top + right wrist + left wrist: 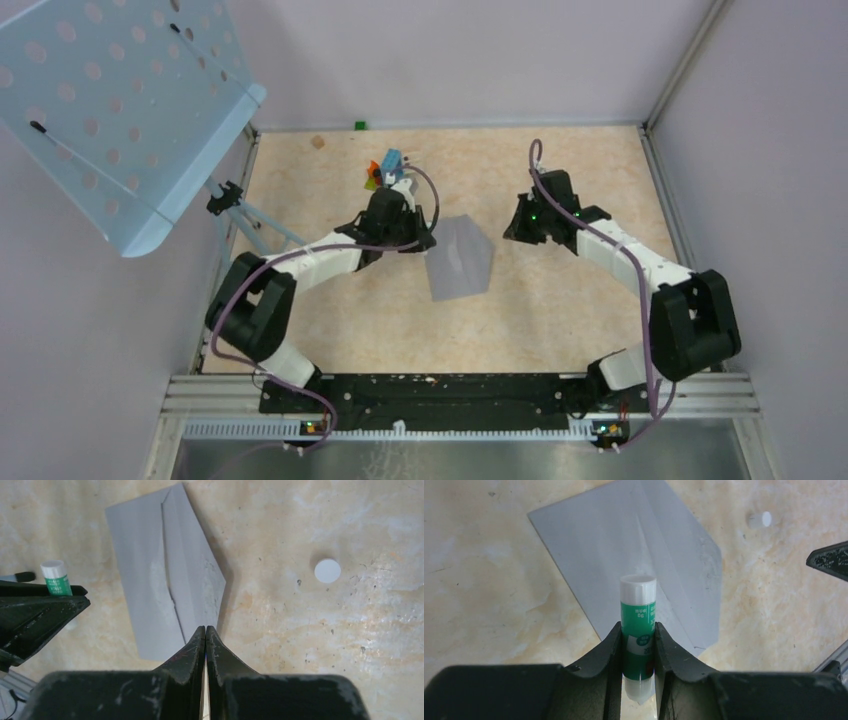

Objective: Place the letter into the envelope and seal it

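The grey envelope lies flat mid-floor between the arms, its pointed flap folded out toward the right arm. The letter is hidden from view. My left gripper is shut on a green-labelled glue stick with a white end, held just over the envelope's left edge; the stick also shows in the right wrist view. A small white round cap lies on the floor beyond the flap. My right gripper is shut and empty, at the envelope's right edge by the flap tip.
A blue-orange-green block cluster sits behind the left gripper. A pale blue perforated panel on a stand overhangs the far left corner. A small green object rests against the back wall. Walls bound the tan floor.
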Controlling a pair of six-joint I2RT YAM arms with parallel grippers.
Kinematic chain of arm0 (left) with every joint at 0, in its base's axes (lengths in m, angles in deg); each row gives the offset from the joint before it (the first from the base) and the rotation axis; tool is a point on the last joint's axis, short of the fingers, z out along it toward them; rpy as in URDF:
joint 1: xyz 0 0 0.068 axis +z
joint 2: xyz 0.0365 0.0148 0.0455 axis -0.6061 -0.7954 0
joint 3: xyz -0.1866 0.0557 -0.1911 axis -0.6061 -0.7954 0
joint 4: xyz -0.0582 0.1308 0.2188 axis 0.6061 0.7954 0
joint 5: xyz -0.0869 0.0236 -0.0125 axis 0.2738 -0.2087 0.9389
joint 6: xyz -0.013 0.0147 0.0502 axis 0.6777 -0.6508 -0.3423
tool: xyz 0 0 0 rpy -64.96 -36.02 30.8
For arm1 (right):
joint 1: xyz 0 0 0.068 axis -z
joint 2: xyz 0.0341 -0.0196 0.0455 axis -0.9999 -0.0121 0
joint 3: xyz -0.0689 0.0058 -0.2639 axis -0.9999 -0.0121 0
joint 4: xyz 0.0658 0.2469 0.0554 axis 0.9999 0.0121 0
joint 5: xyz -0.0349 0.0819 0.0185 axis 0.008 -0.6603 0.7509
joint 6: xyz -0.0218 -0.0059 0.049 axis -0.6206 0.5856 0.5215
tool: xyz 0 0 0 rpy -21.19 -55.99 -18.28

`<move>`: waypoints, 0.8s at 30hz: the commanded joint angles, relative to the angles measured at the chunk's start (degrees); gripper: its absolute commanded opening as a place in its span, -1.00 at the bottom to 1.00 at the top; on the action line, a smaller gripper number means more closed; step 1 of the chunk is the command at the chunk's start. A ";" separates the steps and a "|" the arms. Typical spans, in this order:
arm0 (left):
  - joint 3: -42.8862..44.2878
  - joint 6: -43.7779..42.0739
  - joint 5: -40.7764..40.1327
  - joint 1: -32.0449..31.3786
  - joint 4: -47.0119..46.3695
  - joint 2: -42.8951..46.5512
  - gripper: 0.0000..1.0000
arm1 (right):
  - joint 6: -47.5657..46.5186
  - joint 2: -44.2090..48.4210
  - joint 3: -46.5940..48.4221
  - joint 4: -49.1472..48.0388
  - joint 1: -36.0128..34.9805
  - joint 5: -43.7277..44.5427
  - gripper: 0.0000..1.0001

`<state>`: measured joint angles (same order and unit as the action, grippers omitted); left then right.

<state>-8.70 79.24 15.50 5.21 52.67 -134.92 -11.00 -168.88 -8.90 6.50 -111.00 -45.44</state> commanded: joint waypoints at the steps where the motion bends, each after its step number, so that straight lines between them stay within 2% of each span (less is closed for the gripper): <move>1: 5.70 3.05 3.65 1.41 2.15 -6.59 -1.00 | -1.12 -4.80 -0.61 -7.08 0.46 1.41 -1.00; 6: 9.18 2.89 5.43 1.56 2.93 -13.60 -1.00 | -1.49 -8.66 -1.60 -9.21 0.46 3.77 -1.00; 14: 11.22 1.60 1.80 1.45 5.30 -18.73 -1.00 | -1.73 -13.96 -3.12 -11.44 0.48 6.48 -1.00; 24: 12.57 1.53 1.57 1.42 6.97 -22.05 -1.00 | -0.10 -18.59 -3.47 -16.02 0.40 2.24 -1.00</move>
<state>3.41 81.76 18.69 6.63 57.33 -154.28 -11.90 -186.08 -12.13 -5.22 -110.87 -41.02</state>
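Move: My left hand still grips the glue stick above the envelope's left side; the envelope's middle is about 2 cm ahead, 6 cm to the right and 10 cm below. From my empty right hand, the flap tip lies some 4 cm ahead, 3 cm left and 12 cm down. The envelope's middle is 2 cm ahead and 9 cm left of that same hand, and the white cap stands 4 cm ahead and 5 cm to its right. I bring both hands down over the envelope together. My left keeps its grip on the glue stick and sinks about 7 cm, tipping its fingers down, then levels off and eases forward and slightly right with the stick's lower end close over the paper. My right, fingers still shut, drops some 10 cm and a little forward to beside the flap tip. ##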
